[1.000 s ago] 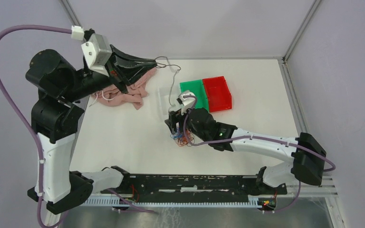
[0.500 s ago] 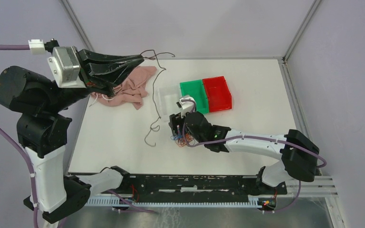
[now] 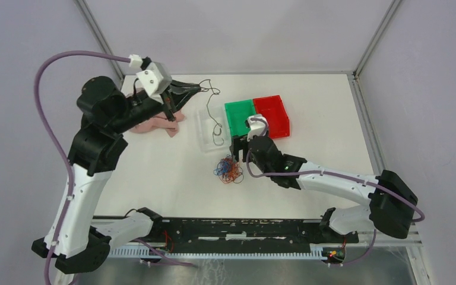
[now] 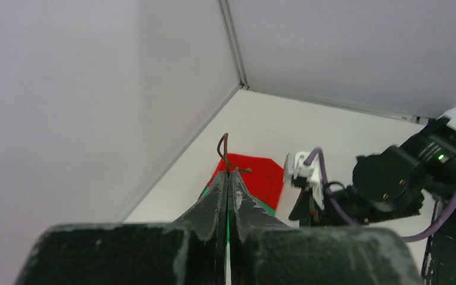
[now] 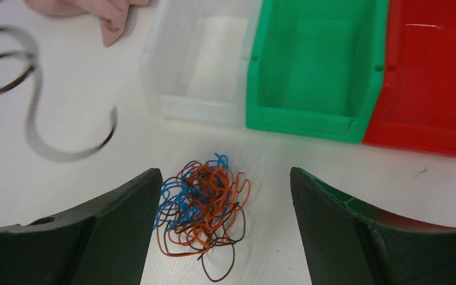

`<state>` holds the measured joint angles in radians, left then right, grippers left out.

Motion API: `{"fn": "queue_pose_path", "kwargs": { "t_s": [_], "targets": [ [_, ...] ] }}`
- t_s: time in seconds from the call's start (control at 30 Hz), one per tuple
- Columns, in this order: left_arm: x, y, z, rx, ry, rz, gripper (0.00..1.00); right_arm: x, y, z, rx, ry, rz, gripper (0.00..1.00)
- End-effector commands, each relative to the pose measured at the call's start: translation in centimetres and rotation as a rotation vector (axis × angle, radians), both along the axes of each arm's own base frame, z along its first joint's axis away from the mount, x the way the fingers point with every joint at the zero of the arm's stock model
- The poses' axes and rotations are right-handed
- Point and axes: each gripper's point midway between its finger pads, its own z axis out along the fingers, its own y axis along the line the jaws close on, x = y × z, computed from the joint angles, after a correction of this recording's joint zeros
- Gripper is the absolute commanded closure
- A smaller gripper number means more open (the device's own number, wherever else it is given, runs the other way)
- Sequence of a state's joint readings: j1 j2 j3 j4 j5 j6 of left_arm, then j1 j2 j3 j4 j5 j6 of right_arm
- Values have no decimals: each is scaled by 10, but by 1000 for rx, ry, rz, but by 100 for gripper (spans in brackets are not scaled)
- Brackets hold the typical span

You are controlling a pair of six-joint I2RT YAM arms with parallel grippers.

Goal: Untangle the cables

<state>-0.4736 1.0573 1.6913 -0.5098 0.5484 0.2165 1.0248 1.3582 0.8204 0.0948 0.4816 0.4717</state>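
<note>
The cables (image 3: 229,170) are a small wad of orange, blue and dark brown wires lying on the white table; the wad also shows in the right wrist view (image 5: 202,208). My right gripper (image 3: 237,152) is open and empty, hovering just behind the wad, which sits between and below its tips (image 5: 225,178). My left gripper (image 3: 198,89) is raised at the back and shut on one dark brown wire (image 3: 216,122), which hangs down over the clear bin. The wire's end sticks out above the closed tips (image 4: 228,176). It appears blurred in the right wrist view (image 5: 35,127).
A clear bin (image 3: 203,135), a green bin (image 3: 240,113) and a red bin (image 3: 275,116) stand side by side behind the wad. A pink cloth (image 3: 154,120) lies at the back left under the left arm. The bins also show in the right wrist view (image 5: 309,71).
The dark brown wire has come free of the wad and now hangs over the clear bin from my left gripper. My right gripper has come down and moved to the right.
</note>
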Motion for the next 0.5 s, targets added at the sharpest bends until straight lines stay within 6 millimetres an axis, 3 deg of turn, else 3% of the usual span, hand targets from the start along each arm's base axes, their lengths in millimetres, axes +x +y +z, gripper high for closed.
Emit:
{"fn": "queue_pose_path", "kwargs": {
  "t_s": [0.0, 0.27, 0.47],
  "targets": [
    [30, 2, -23, 60, -46, 87, 97, 20, -32, 24, 43, -19, -116, 14],
    [81, -8, -91, 180, 13, 157, 97, 47, -89, 22, -11, 19, -305, 14],
    [124, -7, -149, 310, 47, 243, 97, 56, -106, 18, -28, 45, -349, 14]
  ]
}}
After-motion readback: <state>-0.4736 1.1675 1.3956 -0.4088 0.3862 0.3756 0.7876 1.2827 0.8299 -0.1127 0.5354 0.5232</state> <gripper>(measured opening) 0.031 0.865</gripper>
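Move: The left hand pinches the freed dark cable high up. The white bin lies about 17 cm ahead of it, level left-right and roughly 50 cm below. The tangle is about 1 cm ahead, 8 cm right and 51 cm down; the green bin is 20 cm ahead, 13 cm right. From the open, empty right hand, the tangle is some 2 cm back, 8 cm left and 15 cm below; the green bin is 15 cm ahead, 4 cm left. Keeping its pinch on the dark cable, the left hand brings it down about 14 cm and forward some 9 cm towards the white bin, fingers tipping further downward. Meanwhile the right hand, still wide open and holding nothing, draws away from the tangle, about 10 cm right and 5 cm forward, turning nearly 20 degrees clockwise. ##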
